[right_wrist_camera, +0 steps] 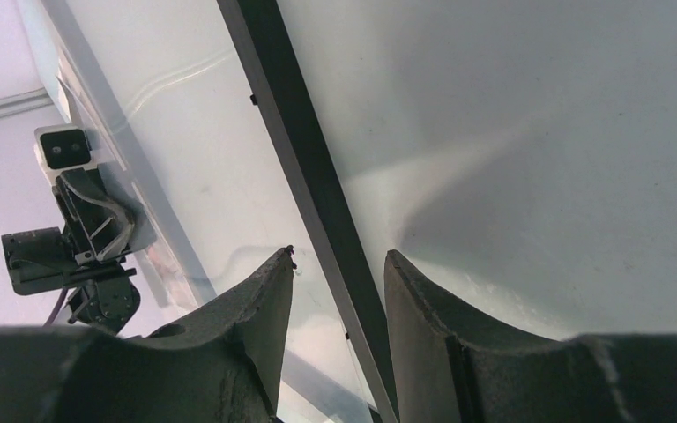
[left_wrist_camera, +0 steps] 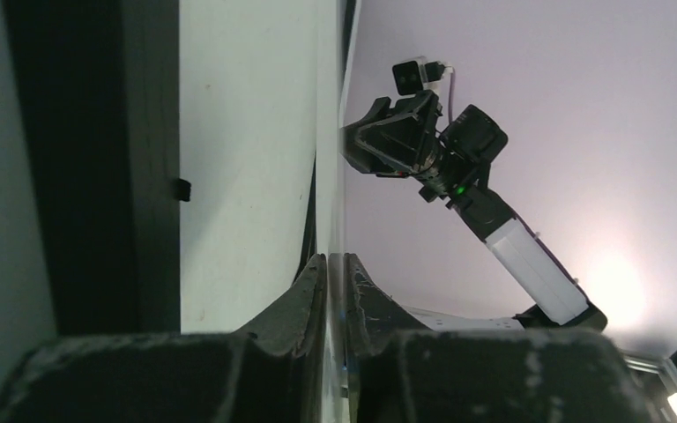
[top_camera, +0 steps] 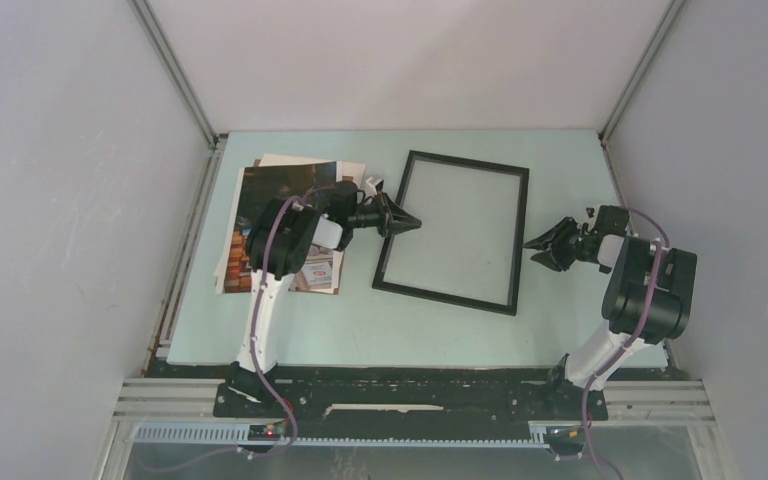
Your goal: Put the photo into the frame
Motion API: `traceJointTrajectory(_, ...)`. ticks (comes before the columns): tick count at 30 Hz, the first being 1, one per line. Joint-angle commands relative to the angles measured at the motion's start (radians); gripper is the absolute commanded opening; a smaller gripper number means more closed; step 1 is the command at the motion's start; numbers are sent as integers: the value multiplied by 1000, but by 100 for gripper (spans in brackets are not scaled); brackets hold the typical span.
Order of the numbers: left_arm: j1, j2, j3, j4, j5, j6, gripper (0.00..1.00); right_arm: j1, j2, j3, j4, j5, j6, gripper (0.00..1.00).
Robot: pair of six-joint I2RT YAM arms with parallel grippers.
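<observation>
The black frame (top_camera: pixel 513 235) lies in the middle of the table, with the table showing through its clear pane. My left gripper (top_camera: pixel 407 222) reaches over the frame's left rail. In the left wrist view its jaws (left_wrist_camera: pixel 337 261) stand nearly together on a thin pale edge of the frame (left_wrist_camera: pixel 97 176). My right gripper (top_camera: pixel 543 245) hovers open just off the frame's right rail. In the right wrist view, the black rail (right_wrist_camera: pixel 291 123) runs between its spread fingers (right_wrist_camera: pixel 339 257), untouched. The photo (top_camera: pixel 270 190), dark with coloured stripes, lies at the left, partly under my left arm.
Under and around the photo lie a white sheet (top_camera: pixel 295 162) and pale boards (top_camera: pixel 228 258), with a printed sheet (top_camera: pixel 318 272) at the stack's near edge. Grey walls close in the table on three sides. The right gripper (left_wrist_camera: pixel 405 137) shows across the table in the left wrist view.
</observation>
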Motion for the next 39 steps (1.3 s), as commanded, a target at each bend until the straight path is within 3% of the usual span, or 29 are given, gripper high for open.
traceJointTrajectory(1, 4, -100, 35, -95, -12, 122, 16, 8, 3, -3, 26, -14, 5, 50)
traceJointTrajectory(11, 4, -178, 43, -346, -76, 320, 31, 12, 3, -3, 26, -20, 8, 51)
traceJointTrajectory(22, -25, -200, 62, -436, -101, 388, 41, 13, 3, -3, 30, -27, 10, 51)
traceJointTrajectory(33, -73, -281, 182, -881, -289, 733, 49, 20, 2, -3, 30, -32, 11, 50)
traceJointTrajectory(39, -81, -302, 220, -987, -344, 825, 50, 22, 5, -3, 32, -36, 11, 50)
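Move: The left fingers, slightly parted, straddle the edge of the clear sheet; its middle is about 8 cm to their right, 2 cm back and 4 cm below. The frame's left bar lies about 5 cm left of that hand, level with it fore and aft and 4 cm below; the photo is some 28 cm left, 1 cm back and 5 cm below. From the right hand the sheet's middle is about 17 cm left, 4 cm ahead and 2 cm below. Staying nearly in place, the left hand opens to about half around the clear sheet, fingertips tipping down some 30 degrees. ##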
